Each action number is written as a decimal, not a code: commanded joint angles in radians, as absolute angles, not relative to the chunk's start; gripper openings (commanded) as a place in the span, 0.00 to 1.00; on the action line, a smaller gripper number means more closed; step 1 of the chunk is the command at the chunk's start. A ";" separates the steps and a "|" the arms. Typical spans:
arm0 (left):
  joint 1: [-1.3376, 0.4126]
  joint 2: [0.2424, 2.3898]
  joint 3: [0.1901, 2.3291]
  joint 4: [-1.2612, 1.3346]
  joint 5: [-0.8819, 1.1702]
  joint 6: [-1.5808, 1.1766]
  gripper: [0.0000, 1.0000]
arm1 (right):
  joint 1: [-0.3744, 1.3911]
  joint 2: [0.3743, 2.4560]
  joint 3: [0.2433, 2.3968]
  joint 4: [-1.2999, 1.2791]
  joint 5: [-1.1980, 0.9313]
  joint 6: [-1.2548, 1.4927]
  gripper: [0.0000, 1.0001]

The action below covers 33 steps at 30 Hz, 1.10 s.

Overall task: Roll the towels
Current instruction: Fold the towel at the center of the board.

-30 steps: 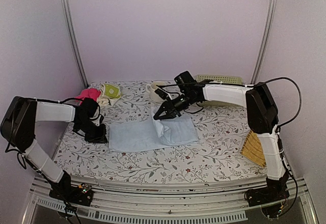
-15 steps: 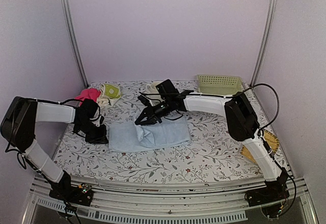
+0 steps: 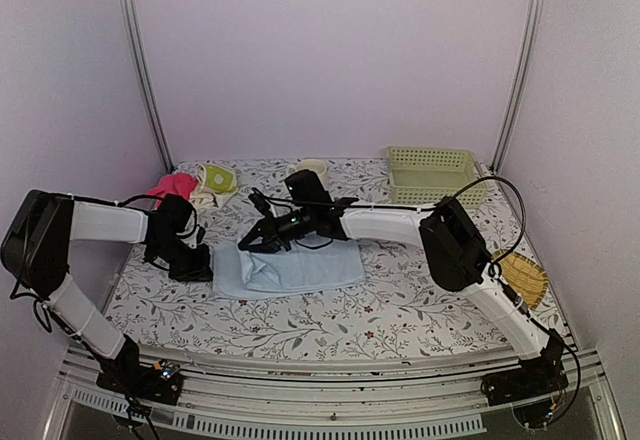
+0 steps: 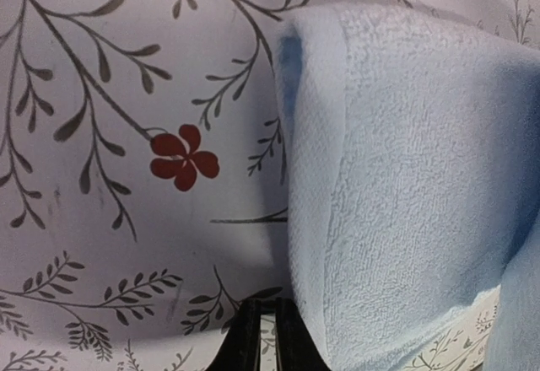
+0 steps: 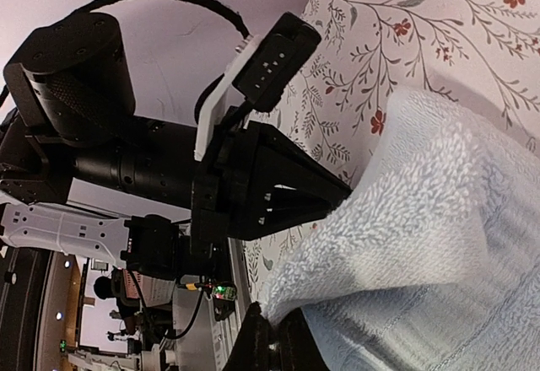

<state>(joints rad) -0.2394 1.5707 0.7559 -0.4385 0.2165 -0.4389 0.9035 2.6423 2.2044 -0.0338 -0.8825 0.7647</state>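
Observation:
The pale blue towel [image 3: 300, 269] lies mid-table with its right end folded over leftward onto itself. My right gripper [image 3: 246, 246] is shut on that carried end, which hangs just above the towel's left part; in the right wrist view the terry edge [image 5: 405, 219] is pinched between my fingertips [image 5: 274, 341]. My left gripper [image 3: 203, 267] rests on the cloth-covered table at the towel's left edge. Its jaws [image 4: 263, 337] are shut, the towel [image 4: 405, 177] touching their right side and nothing seen between them. The yellow-green and cream towel [image 3: 216, 180] sits at the back left.
A pink cloth [image 3: 174, 184] lies beside the patterned towel. A pale green perforated basket [image 3: 432, 170] stands at the back right. A yellow woven tray [image 3: 526, 279] lies at the right edge. A cream object [image 3: 312, 167] shows behind my right arm.
My right gripper has carried the towel's end leftward across the table, folding the towel over itself. The left arm has stayed at the towel's left edge.

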 commanded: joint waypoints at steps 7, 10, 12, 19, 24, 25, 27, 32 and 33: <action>-0.251 1.569 0.730 -0.425 0.228 -0.439 0.10 | 0.940 2.708 2.273 0.049 -0.804 0.762 0.01; -0.252 1.565 0.729 -0.425 0.225 -0.439 0.10 | 0.941 2.719 2.265 0.048 -0.802 0.754 0.01; -0.251 1.568 0.729 -0.425 0.224 -0.439 0.10 | 0.942 2.727 2.262 0.048 -0.801 0.749 0.01; -0.250 1.567 0.732 -0.428 0.221 -0.439 0.10 | 0.948 2.748 2.265 0.083 -0.801 0.728 0.11; -0.251 1.519 0.747 -0.457 0.195 -0.450 0.10 | 0.931 2.689 2.263 0.108 -0.900 0.670 0.41; -0.251 1.506 0.756 -0.468 0.188 -0.452 0.10 | 0.922 2.668 2.249 0.105 -0.910 0.660 0.43; -0.251 1.476 0.785 -0.497 0.157 -0.459 0.10 | 0.902 2.620 2.211 0.100 -0.924 0.636 0.44; -0.254 1.384 0.885 -0.542 0.103 -0.487 0.12 | 0.831 2.481 2.088 0.038 -0.970 0.510 0.44; -0.255 1.372 0.898 -0.533 0.122 -0.490 0.13 | 0.816 2.448 2.057 0.013 -0.968 0.473 0.44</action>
<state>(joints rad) -0.2409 1.4418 0.8177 -0.5190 0.1413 -0.4652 0.8921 2.6247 2.1399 0.0582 -0.9169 0.6209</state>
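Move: Still pinching the raised flap of the blue towel, the right hand has the towel's left end about 6 cm to its left, level fore-and-aft and some 8 cm below. From the right hand, the white mug stands roughly 21 cm ahead and 13 cm to the right; the green-and-white cloths lie 20 cm ahead and 10 cm left. That left end is just a centimetre or two right of the left hand's low fingertips, at their height. Carrying the flap about 2 cm farther left with a slight rise, the right hand then sinks some 3.5 cm over the towel's left end, opens its fingers wide to let the flap go, and backs off about 3 cm to the right, rising a little. Only late does the left hand, nearly shut and resting at the towel's left edge, lift off about 5 cm, edging forward. ##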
